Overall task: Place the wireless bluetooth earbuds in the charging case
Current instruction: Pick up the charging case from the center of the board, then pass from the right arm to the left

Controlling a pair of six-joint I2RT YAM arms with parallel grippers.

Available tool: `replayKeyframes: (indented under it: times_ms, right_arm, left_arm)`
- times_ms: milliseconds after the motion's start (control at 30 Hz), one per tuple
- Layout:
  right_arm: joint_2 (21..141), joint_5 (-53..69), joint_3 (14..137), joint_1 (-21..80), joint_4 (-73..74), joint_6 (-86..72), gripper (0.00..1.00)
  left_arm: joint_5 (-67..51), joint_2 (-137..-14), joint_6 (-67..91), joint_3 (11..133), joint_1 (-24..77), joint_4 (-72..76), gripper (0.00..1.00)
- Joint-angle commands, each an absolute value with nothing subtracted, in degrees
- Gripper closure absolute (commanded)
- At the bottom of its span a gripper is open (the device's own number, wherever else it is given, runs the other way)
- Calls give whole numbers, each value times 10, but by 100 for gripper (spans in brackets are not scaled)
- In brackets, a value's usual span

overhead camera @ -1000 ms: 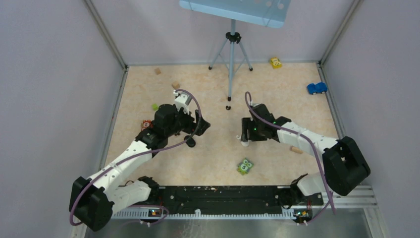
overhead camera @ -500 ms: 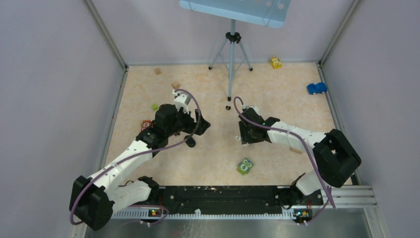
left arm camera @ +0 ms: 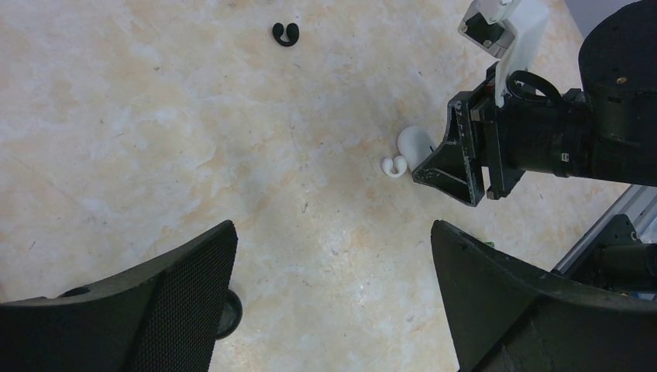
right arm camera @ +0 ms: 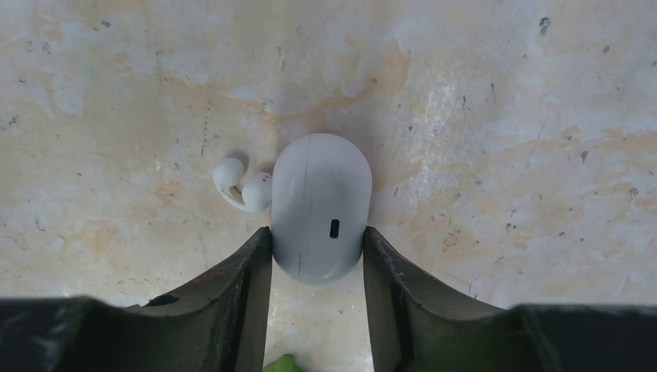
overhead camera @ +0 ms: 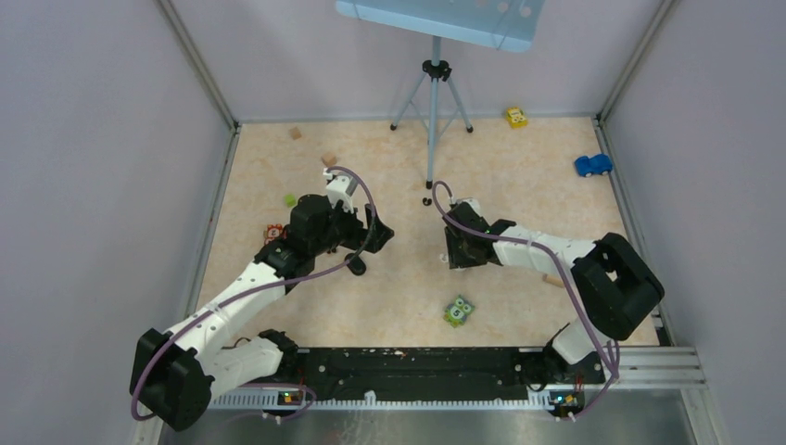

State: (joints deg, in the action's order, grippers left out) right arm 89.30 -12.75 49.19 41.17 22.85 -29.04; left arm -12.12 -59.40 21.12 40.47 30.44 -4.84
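Note:
A white pebble-shaped charging case (right arm camera: 320, 205) lies on the marbled floor, and my right gripper (right arm camera: 317, 232) is shut on it, one finger against each side. One white earbud (right arm camera: 240, 186) rests against the case's left side. In the left wrist view the same case (left arm camera: 414, 146) and white earbud (left arm camera: 393, 166) sit just in front of the right gripper (left arm camera: 457, 167). Black earbuds (left arm camera: 285, 33) lie farther off, below the tripod (overhead camera: 426, 200). My left gripper (left arm camera: 333, 229) hangs open over bare floor, and a small black rounded object (left arm camera: 228, 310) peeks out beside its left finger.
A tripod (overhead camera: 433, 111) stands at the back centre. Toy cars, yellow (overhead camera: 515, 117) and blue (overhead camera: 592, 165), sit at the back right. A green owl toy (overhead camera: 458, 311) lies near the front. Tan wooden cubes (overhead camera: 328, 159) and an orange toy (overhead camera: 273, 232) are on the left.
My right arm has lowered and its fingers have narrowed onto the white case. The left arm has stayed where it was, wide open.

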Motion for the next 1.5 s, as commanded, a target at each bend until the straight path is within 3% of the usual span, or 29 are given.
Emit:
replayKeyframes:
  times_ms: [0, 167, 400, 567, 700, 967, 1233, 1467]
  right_arm:
    - [902, -115, 492, 418, 197, -301, 63]
    - [879, -99, 495, 419, 215, -294, 77]
    - [791, -58, 487, 418, 212, -263, 79]
    - [726, 41, 449, 418, 122, -239, 79]
    - [689, 112, 425, 418, 53, -232, 79]
    - [672, 124, 421, 418, 35, -225, 78]
    - [677, 142, 423, 418, 24, -223, 78]
    - [682, 147, 432, 418, 26, -222, 78]
  left_arm:
    - [-123, -582, 214, 409, 305, -31, 1]
    - [-129, -579, 222, 407, 304, -30, 1]
    - [-132, -661, 295, 507, 304, -143, 1]
    - [-348, -757, 322, 573, 291, -148, 1]
    - [-405, -774, 431, 530, 290, -27, 1]
    - [-423, -798, 565, 458, 288, 111, 15]
    - [-414, -816, 575, 455, 290, 116, 28]
    - [-425, -845, 581, 466, 303, 128, 34]
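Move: The charging case lies right at my right hand, between its fingertips, its middle about 1 cm ahead of and 1 cm below the hand point. The white earbud is some 3 cm to the left of this hand and 2 cm ahead, the owl block about 9 cm back, the black earbuds roughly 15 cm ahead and 7 cm left. From my left hand the case is about 18 cm to the right, level with it fore and aft, and some 17 cm below. My right fingers tighten on the sides of the case and lift it about 12 cm, carrying it 8 cm left and slightly back while the wrist swings some 40 degrees so the fingers point more to the left. My left hand comes to meet it, going about 9 cm right and sinking and drawing back slightly; its wrist turns its fingers to point right, and they close by about a third, still open beside the case. ##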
